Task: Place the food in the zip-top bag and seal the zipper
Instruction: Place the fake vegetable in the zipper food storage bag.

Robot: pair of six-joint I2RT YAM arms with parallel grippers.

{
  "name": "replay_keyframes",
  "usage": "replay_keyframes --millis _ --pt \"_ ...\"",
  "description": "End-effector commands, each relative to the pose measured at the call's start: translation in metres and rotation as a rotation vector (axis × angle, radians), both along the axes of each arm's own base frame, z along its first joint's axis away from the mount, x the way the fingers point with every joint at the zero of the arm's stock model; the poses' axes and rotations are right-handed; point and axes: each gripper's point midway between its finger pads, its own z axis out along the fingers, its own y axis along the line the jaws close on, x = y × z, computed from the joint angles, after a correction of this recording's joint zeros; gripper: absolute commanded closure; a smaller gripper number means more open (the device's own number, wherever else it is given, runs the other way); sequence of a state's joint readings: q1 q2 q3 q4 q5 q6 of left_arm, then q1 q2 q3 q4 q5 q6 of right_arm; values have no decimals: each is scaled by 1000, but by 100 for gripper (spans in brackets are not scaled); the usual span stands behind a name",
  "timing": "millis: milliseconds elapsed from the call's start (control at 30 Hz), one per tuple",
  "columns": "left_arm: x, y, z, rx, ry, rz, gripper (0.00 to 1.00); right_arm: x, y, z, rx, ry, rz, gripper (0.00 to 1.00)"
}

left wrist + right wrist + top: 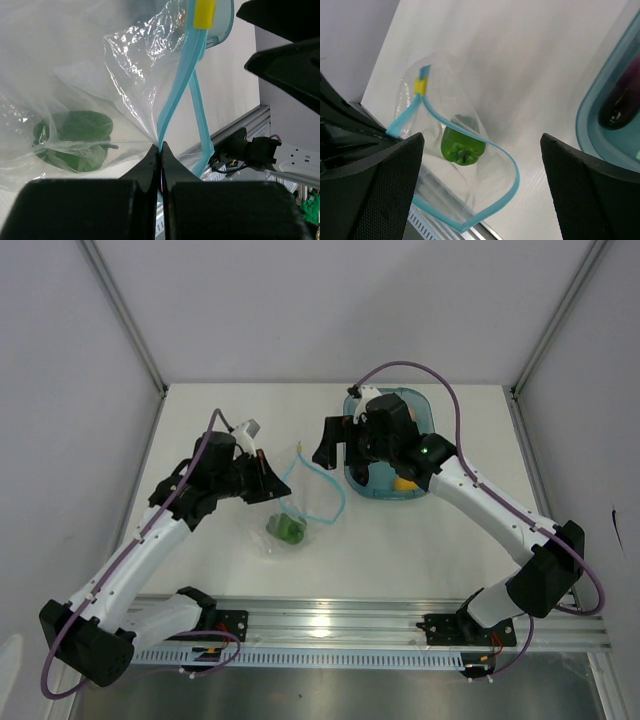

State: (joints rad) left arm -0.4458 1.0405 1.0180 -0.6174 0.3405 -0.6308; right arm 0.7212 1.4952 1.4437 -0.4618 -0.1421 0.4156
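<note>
The clear zip-top bag (285, 525) lies between the arms with its mouth held open. A green pepper (288, 530) rests inside it, and shows again as the pepper (462, 145) and the pepper (75, 140) in the wrist views. My left gripper (161, 148) is shut on the light-blue zipper (172, 100) at the bag's rim, lifting it; a yellow slider (204, 14) sits on the strip. My right gripper (482, 185) hangs wide open above the bag's mouth, the zipper (505, 160) looping between its fingers (375, 190) without touching them.
A teal translucent tray (428, 415) stands at the back right under the right arm, holding a yellow lemon (403, 483). A purple eggplant (620, 107) lies in the tray (590, 135). The metal rail (330, 625) runs along the near edge.
</note>
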Motion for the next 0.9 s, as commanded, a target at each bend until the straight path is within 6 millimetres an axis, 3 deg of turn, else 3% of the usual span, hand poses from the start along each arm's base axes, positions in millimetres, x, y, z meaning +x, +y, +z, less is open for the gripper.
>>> replay_keyframes --millis 0,133,300,333,400,433,533,567,633,667,867 --pt "-5 -6 34 -58 -61 -30 99 3 -22 15 -30 -46 -52 1" --pt "-6 -3 52 -90 -88 4 99 24 -61 0 -57 -10 -214 1" --pt "-2 -5 48 -90 -62 16 99 68 -127 -25 -76 29 -463 0" --pt "-3 -7 45 -96 -48 6 99 75 -133 -40 -102 71 -487 1" --pt "-4 -8 44 -102 -48 0 99 92 -148 -48 -109 104 -541 1" --pt "-5 -9 42 -103 -45 -3 99 100 -150 -65 -134 138 -546 1" --pt "-5 -8 41 -101 -53 -8 99 119 -149 -74 -162 133 -543 1" --pt "-6 -8 39 -99 -51 -10 99 125 -145 -90 -180 155 -522 2" --pt "-7 -8 38 -95 -52 -16 99 133 -128 -91 -149 166 -449 6" --pt "-6 -8 37 -93 -55 -17 99 137 -123 -107 -159 199 -430 10" --pt "-7 -7 34 -84 -59 -25 99 149 -102 -145 -135 277 -380 26"
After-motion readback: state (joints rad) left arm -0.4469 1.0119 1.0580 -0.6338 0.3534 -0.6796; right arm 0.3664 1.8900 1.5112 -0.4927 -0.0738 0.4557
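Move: The eggplant in the basin lies about 12 cm ahead of my empty right hand, 8 cm to its right and some 23 cm below. From that hand, the lemon is roughly 6 cm ahead, 20 cm to the right and as low, and the open bag mouth about 4 cm back, 4 cm left and 11 cm below. My left hand still grips the bag's rim; from it the eggplant is about 18 cm ahead, 18 cm right and 20 cm below. I swing my open right hand away from the bag, about 15 cm right while reaching forward, then sink steeply, some 15 cm in all, edging back left over the eggplant. That wrist turns about 30 degrees clockwise, the fingers tip down and begin to narrow without touching yet. Meanwhile my left hand keeps its pinch on the rim and raises it about 3 cm, then holds there. ##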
